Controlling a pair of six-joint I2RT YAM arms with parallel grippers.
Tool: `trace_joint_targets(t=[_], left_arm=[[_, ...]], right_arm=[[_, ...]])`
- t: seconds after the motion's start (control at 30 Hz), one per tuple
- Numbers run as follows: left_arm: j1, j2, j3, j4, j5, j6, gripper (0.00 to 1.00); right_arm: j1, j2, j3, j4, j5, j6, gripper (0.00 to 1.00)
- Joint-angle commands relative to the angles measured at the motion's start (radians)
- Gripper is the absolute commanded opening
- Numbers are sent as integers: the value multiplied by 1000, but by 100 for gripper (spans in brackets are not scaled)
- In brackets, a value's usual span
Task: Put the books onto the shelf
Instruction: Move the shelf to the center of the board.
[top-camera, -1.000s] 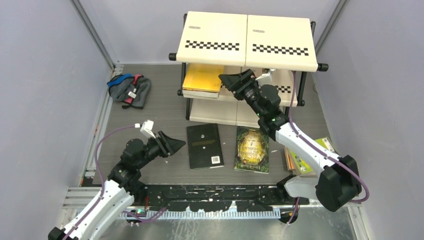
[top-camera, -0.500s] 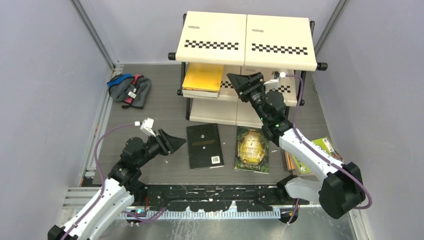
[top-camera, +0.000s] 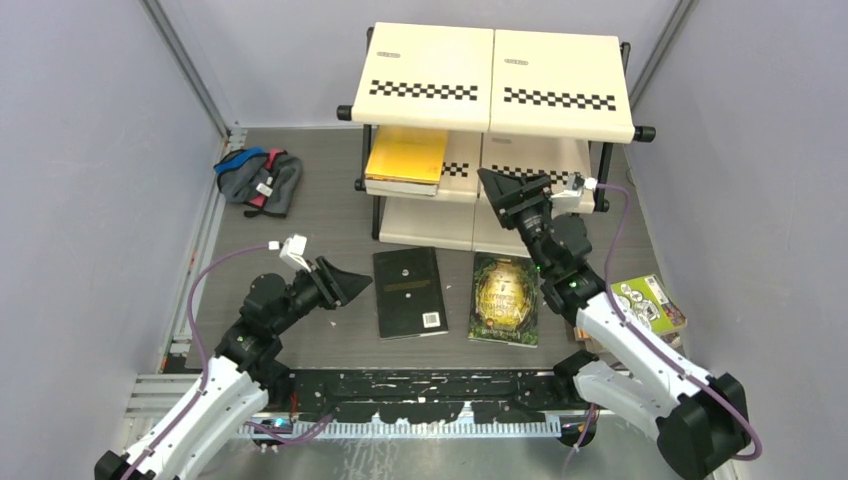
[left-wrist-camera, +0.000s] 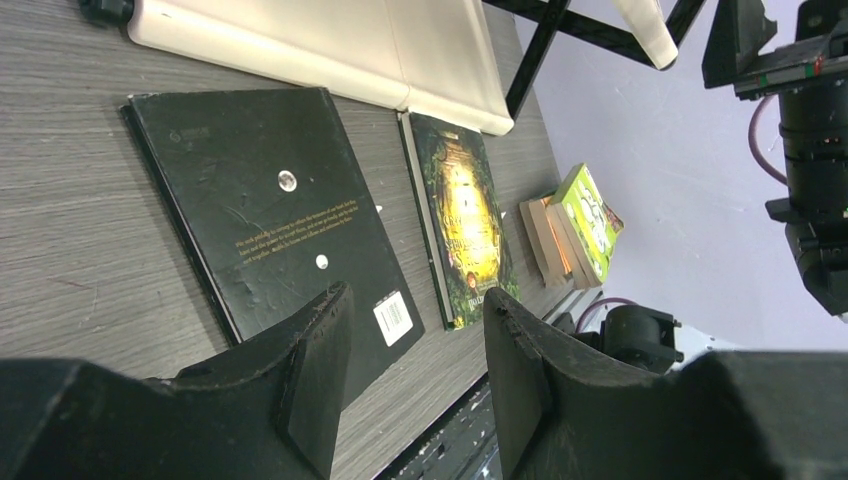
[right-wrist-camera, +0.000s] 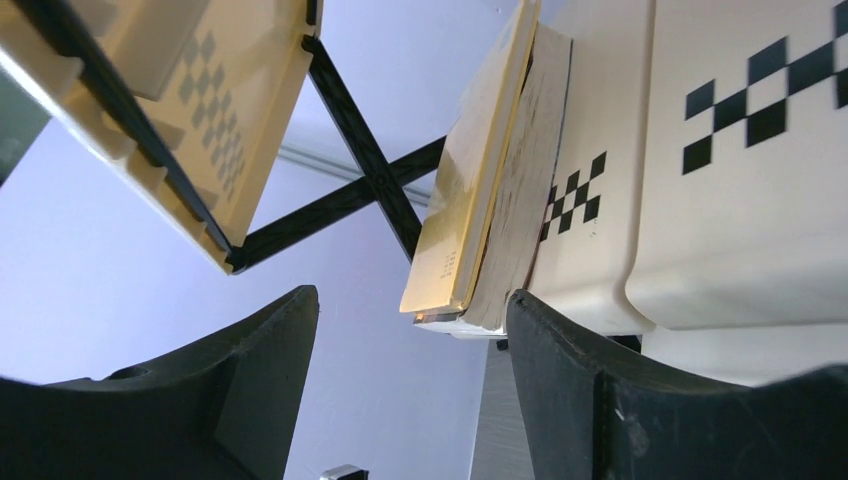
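Observation:
The shelf (top-camera: 490, 85) stands at the back, with a yellow-backed book (top-camera: 405, 158) lying on its middle tier. On the table in front lie a black book (top-camera: 408, 290) and a dark green-gold book (top-camera: 504, 298). A lime green book (top-camera: 645, 303) tops a small stack at the right. My left gripper (top-camera: 358, 292) hovers open just left of the black book (left-wrist-camera: 270, 200), nothing between its fingers. My right gripper (top-camera: 492, 197) is open and empty in front of the shelf's middle tier, right of the yellow-backed book (right-wrist-camera: 480, 190).
A grey-blue cloth bundle (top-camera: 260, 180) lies at the back left near the wall. The shelf's lowest board (left-wrist-camera: 330, 40) sits just beyond the black book. Purple cables trail from both wrists.
My right arm has drawn back from the shelf, moving right and nearer, which uncovers the lime green book. The left gripper has barely shifted.

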Motion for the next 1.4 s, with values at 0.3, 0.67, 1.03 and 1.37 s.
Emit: trace_joint_targets(t=[0.3, 0.67, 1.03, 1.37], left_arm=[[0, -20, 50, 38, 11, 20, 51], [-1, 5, 36, 60, 18, 21, 51], [0, 67, 21, 118, 22, 28, 51], [0, 134, 22, 171, 19, 31, 51]], right_arm=[[-3, -243, -78, -235, 170, 23, 71], [-7, -226, -115, -250, 241, 40, 70], [-80, -107, -122, -171, 215, 60, 70], [-199, 44, -98, -66, 118, 84, 68]])
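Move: The right hand, open and empty, hovers at the front of the rack. The stretch of the middle board's front lip it goes for lies about 4 cm ahead, 8 cm to its right and 11 cm lower. The yellow book on that board is some 11 cm ahead, 12 cm left and 8 cm below; the golden-cover book on the table is about 7 cm back, 5 cm right and 31 cm below. From the left hand that lip is roughly 16 cm ahead, 27 cm right and 4 cm up. The right hand first backs off about 3 cm while swinging right, away from the yellow book, then sinks about 10 cm and comes forward again some 5 cm, ending roughly 8 cm further right with the middle board's front lip between its open fingers. On the way the wrist turns clockwise nearly 20 degrees and tips the fingers down about 15, and the fingers stay open without any grip on the lip yet; whether a pad touches it can't be seen. ##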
